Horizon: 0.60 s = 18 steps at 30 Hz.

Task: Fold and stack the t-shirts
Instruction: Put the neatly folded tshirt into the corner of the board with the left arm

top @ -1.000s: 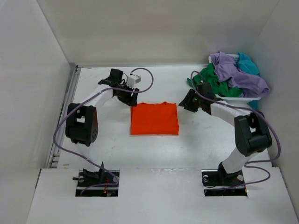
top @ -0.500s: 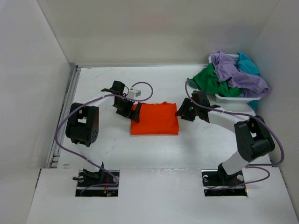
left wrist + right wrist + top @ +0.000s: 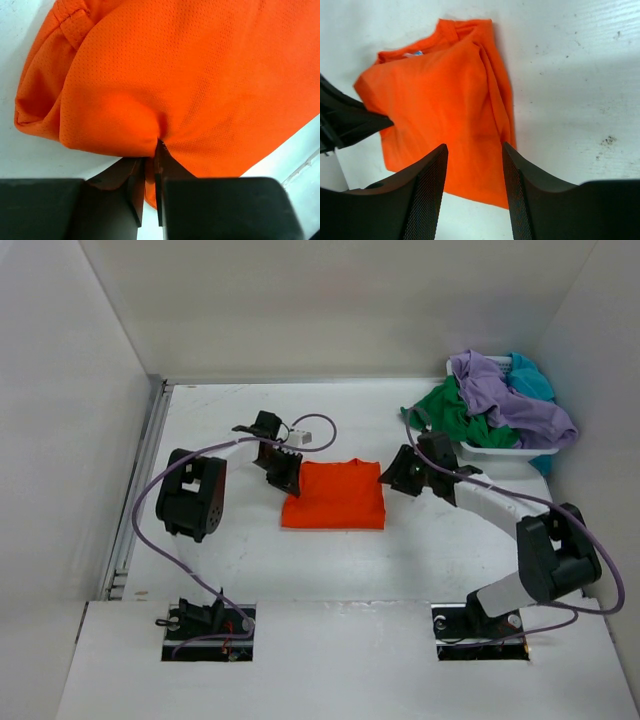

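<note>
A folded orange t-shirt (image 3: 335, 496) lies flat in the middle of the table. My left gripper (image 3: 288, 476) is at its left edge, and in the left wrist view the left gripper (image 3: 149, 156) is shut on a pinched fold of the orange t-shirt (image 3: 190, 75). My right gripper (image 3: 394, 478) hovers at the shirt's right edge. In the right wrist view the right gripper (image 3: 474, 148) stands open above the orange t-shirt (image 3: 440, 100), holding nothing. The purple t-shirt (image 3: 502, 392), green t-shirt (image 3: 450, 412) and teal t-shirt (image 3: 531, 376) are heaped together at the back right.
The heap sits in a white mesh basket (image 3: 497, 452) against the right wall. White walls close in the table on the left, back and right. A purple cable (image 3: 318, 426) loops behind the left wrist.
My left gripper came down and right onto the orange shirt's left edge and shut on the cloth. The right gripper shifted slightly along the shirt's right edge.
</note>
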Each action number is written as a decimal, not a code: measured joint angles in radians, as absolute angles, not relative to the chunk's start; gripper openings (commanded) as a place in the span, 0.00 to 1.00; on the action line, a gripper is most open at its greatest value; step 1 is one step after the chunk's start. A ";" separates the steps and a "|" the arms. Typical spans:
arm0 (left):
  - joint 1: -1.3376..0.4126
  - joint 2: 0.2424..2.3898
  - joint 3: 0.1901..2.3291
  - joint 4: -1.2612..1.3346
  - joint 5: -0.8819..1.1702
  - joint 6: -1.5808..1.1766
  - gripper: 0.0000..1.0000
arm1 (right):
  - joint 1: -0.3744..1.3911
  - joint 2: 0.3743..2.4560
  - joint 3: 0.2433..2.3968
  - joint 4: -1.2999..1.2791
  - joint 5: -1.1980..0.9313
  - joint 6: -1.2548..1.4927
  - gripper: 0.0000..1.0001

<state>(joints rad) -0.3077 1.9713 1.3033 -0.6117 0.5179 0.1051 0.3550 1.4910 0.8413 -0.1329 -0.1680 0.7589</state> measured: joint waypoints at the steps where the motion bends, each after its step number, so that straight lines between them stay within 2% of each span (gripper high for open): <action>1: -0.302 1.973 1.307 -0.617 0.519 0.103 0.03 | 0.352 1.475 0.841 -0.136 -0.168 0.759 0.52; 4: -0.279 1.977 1.320 -0.633 0.519 0.097 0.00 | 0.331 1.426 0.841 -0.147 -0.164 0.758 0.52; 9: -0.165 2.007 1.407 -0.664 0.480 0.101 0.00 | 0.288 1.373 0.840 -0.170 -0.160 0.754 0.52; 18: 0.055 2.186 1.752 -0.658 0.284 0.215 0.00 | 0.254 1.332 0.838 -0.245 -0.150 0.733 0.53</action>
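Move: The left gripper already pinches the orange t-shirt by its left edge, with the shirt's middle about 10 cm to its right and 1 cm nearer the base. The board's far left corner lies some 34 cm ahead and 36 cm left of this gripper, at about table height. Level with it, some 38 cm left, runs the metal rail. From the empty right gripper the corner is roughly 34 cm ahead and 62 cm left. Keep the left fingers shut on the t-shirt's edge and sweep it diagonally left and forward, low over the board towards the far left corner, about 24 cm and speeding up, swinging the wrist some 20 degrees counter-clockwise and tipping the fingers outward. Meanwhile raise the half-open, empty right gripper and shift it right, about 4 cm each way, clear of the shirt. ##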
